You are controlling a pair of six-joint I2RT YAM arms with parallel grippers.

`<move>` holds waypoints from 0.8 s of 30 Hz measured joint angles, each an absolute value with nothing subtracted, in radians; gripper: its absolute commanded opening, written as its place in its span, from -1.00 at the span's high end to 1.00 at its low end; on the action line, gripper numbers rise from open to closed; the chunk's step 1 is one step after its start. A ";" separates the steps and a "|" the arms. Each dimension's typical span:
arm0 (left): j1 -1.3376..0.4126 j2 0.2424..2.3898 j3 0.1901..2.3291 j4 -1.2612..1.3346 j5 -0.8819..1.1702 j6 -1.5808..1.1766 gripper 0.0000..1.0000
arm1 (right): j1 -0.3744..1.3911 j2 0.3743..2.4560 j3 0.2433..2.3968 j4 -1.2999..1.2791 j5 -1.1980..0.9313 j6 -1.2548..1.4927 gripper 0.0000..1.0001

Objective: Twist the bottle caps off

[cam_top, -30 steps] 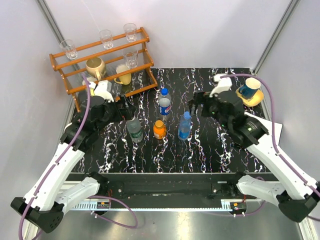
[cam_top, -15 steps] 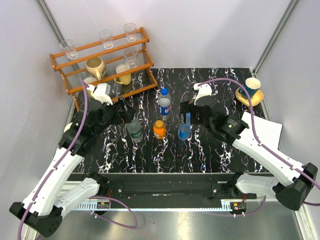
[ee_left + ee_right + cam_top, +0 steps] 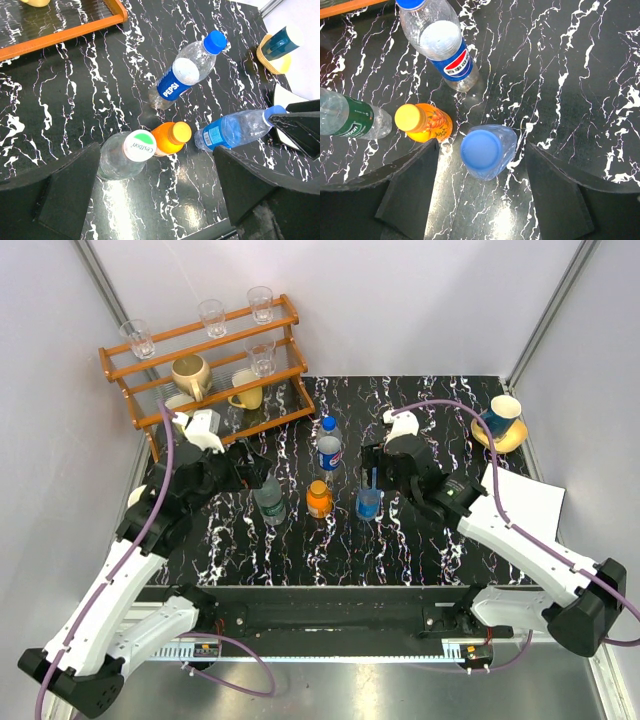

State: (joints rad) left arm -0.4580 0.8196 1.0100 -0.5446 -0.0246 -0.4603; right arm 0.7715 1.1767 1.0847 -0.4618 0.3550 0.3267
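Four bottles stand mid-table: a clear one with green label (image 3: 268, 498), a squat orange one (image 3: 319, 498), a translucent blue one (image 3: 369, 500) and a clear blue-red labelled one (image 3: 329, 446). My right gripper (image 3: 482, 172) hangs over the blue bottle, whose blue cap (image 3: 481, 148) sits between the open fingers with a gap on each side. Over at the left, my left gripper (image 3: 155, 192) is wide open and empty, just beside the green-label bottle's white cap (image 3: 139, 145). The orange bottle (image 3: 170, 138) stands just to the right of it.
A wooden rack (image 3: 215, 368) with glasses and mugs stands at the back left. At the back right, a blue cup sits on a yellow saucer (image 3: 500, 422). A white sheet (image 3: 525, 505) lies at the right edge.
My right arm swung left and came down over the blue bottle, its jaws narrowing round the cap. The left arm stayed almost still by the green-label bottle.
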 measured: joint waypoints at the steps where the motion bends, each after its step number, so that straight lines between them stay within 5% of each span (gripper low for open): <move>1: -0.458 0.818 1.008 -0.543 -0.025 -0.460 -0.98 | 0.772 1.178 1.085 -0.458 0.355 0.329 -0.54; 24: -0.458 0.822 0.988 -0.541 -0.025 -0.461 -0.98 | 0.772 1.221 1.044 -0.406 0.372 0.349 0.10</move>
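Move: Just under the right hand's spread fingers is the blue bottle's cap, about 3 cm below and roughly 1 cm ahead and to the left. The orange bottle stands about 10 cm to this hand's left, level with it, its middle 16 cm lower; the Pepsi bottle is some 10 cm ahead and 10 cm left, its middle 12 cm down. From the left hand, the blue cap lies about 20 cm to the right, level with it and 8 cm lower. Sinking about 2 cm onto the blue bottle's cap, with a slight drift forward and left first, the right hand brings its fingertips down on either side of the cap. The fingers, already partly closed, narrow from about three-quarters open to just under half, until both pads meet the cap's sides; the wrist hardly turns. ##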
